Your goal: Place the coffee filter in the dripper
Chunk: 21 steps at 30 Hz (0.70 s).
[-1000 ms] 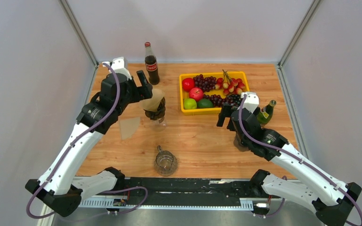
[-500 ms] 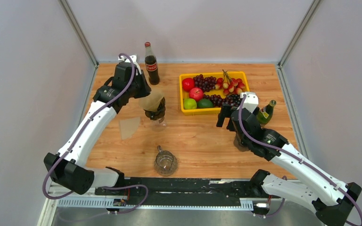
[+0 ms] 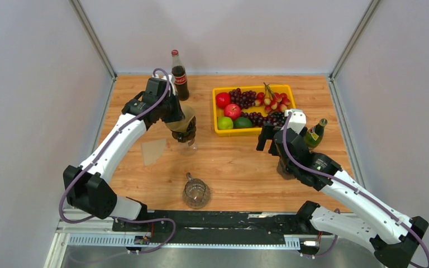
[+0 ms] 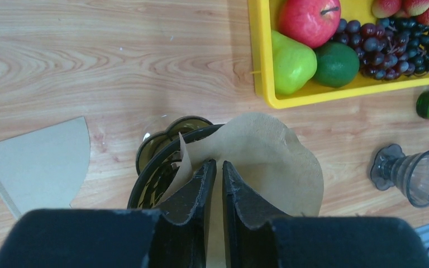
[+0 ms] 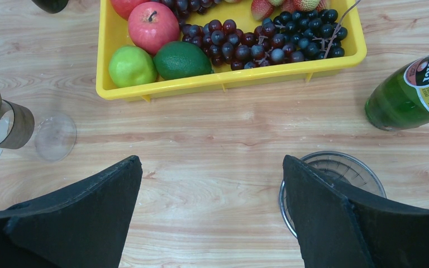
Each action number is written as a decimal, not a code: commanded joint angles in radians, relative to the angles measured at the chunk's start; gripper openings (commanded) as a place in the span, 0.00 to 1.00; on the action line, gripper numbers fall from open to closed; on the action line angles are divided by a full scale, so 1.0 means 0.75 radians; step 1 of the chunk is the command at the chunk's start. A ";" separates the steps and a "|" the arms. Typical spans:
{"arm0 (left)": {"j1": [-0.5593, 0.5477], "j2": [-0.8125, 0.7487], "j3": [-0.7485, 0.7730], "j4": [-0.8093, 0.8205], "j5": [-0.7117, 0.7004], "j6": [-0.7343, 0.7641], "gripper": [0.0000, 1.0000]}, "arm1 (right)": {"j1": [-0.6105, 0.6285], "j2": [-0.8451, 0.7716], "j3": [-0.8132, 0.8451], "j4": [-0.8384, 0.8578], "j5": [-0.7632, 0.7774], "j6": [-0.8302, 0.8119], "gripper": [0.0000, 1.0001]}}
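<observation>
A brown paper coffee filter (image 4: 279, 162) sits opened in the dark glass dripper (image 4: 151, 173), its rim standing above the dripper's edge. In the top view the filter (image 3: 182, 119) and dripper (image 3: 187, 134) stand left of the yellow tray. My left gripper (image 4: 219, 164) points down into the filter, its jaws nearly together with only a thin slit; nothing shows pinched between them. From above, the left gripper (image 3: 177, 115) covers the filter's left part. My right gripper (image 5: 212, 162) hangs wide open over bare wood, holding nothing, right of centre (image 3: 268, 137).
A second flat filter (image 3: 153, 151) lies left of the dripper. The yellow tray (image 3: 254, 132) holds fruit. A cola bottle (image 3: 179, 75) stands behind, a green bottle (image 3: 315, 134) at the right, a glass jug (image 3: 195, 192) near the front, a clear cup (image 5: 335, 178) under the right arm.
The left arm swung right over the dripper and its jaws went from wide open to nearly together inside the filter. The right arm has not moved.
</observation>
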 commanded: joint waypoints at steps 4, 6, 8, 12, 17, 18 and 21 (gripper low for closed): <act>0.007 0.034 -0.007 -0.005 0.088 0.057 0.22 | -0.008 -0.004 -0.010 0.031 -0.001 -0.015 1.00; 0.009 0.047 0.000 -0.006 0.097 0.064 0.23 | -0.007 -0.003 -0.011 0.031 -0.001 -0.015 1.00; 0.008 0.060 0.006 -0.007 0.107 0.074 0.25 | -0.006 -0.003 -0.010 0.030 0.000 -0.014 1.00; 0.009 0.076 0.011 -0.019 0.111 0.085 0.26 | -0.008 -0.003 -0.010 0.031 0.001 -0.015 1.00; 0.009 0.085 0.008 -0.023 0.105 0.096 0.35 | -0.007 -0.001 -0.008 0.031 0.001 -0.015 1.00; 0.008 0.086 0.008 -0.023 0.107 0.099 0.37 | -0.006 0.000 -0.009 0.031 -0.002 -0.014 1.00; 0.008 0.092 0.010 -0.023 0.112 0.104 0.44 | -0.006 0.006 -0.008 0.033 -0.003 -0.018 1.00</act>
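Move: The left hand's almost shut fingers are inside the mouth of the coffee filter, whose middle is about 3 cm below them and some 1 cm back; the dripper under it is centred about 2 cm back and 5 cm below. On the table, a spare filter lies some 13 cm left and 3 cm back, and the cola bottle stands about 18 cm ahead and 2 cm left. From the right hand the coffee filter lies roughly 9 cm ahead and 26 cm left. The left hand sinks about 3 cm deeper into the paper cone towards the dripper, easing some 1 cm to the right, while the wrist tips about 5 degrees further down and turns slightly clockwise. The fingers spread from nearly shut to a bit under half open, slowly at first and faster as the descent dies out, each pad moving out towards the filter's walls to press it open against the dripper. ##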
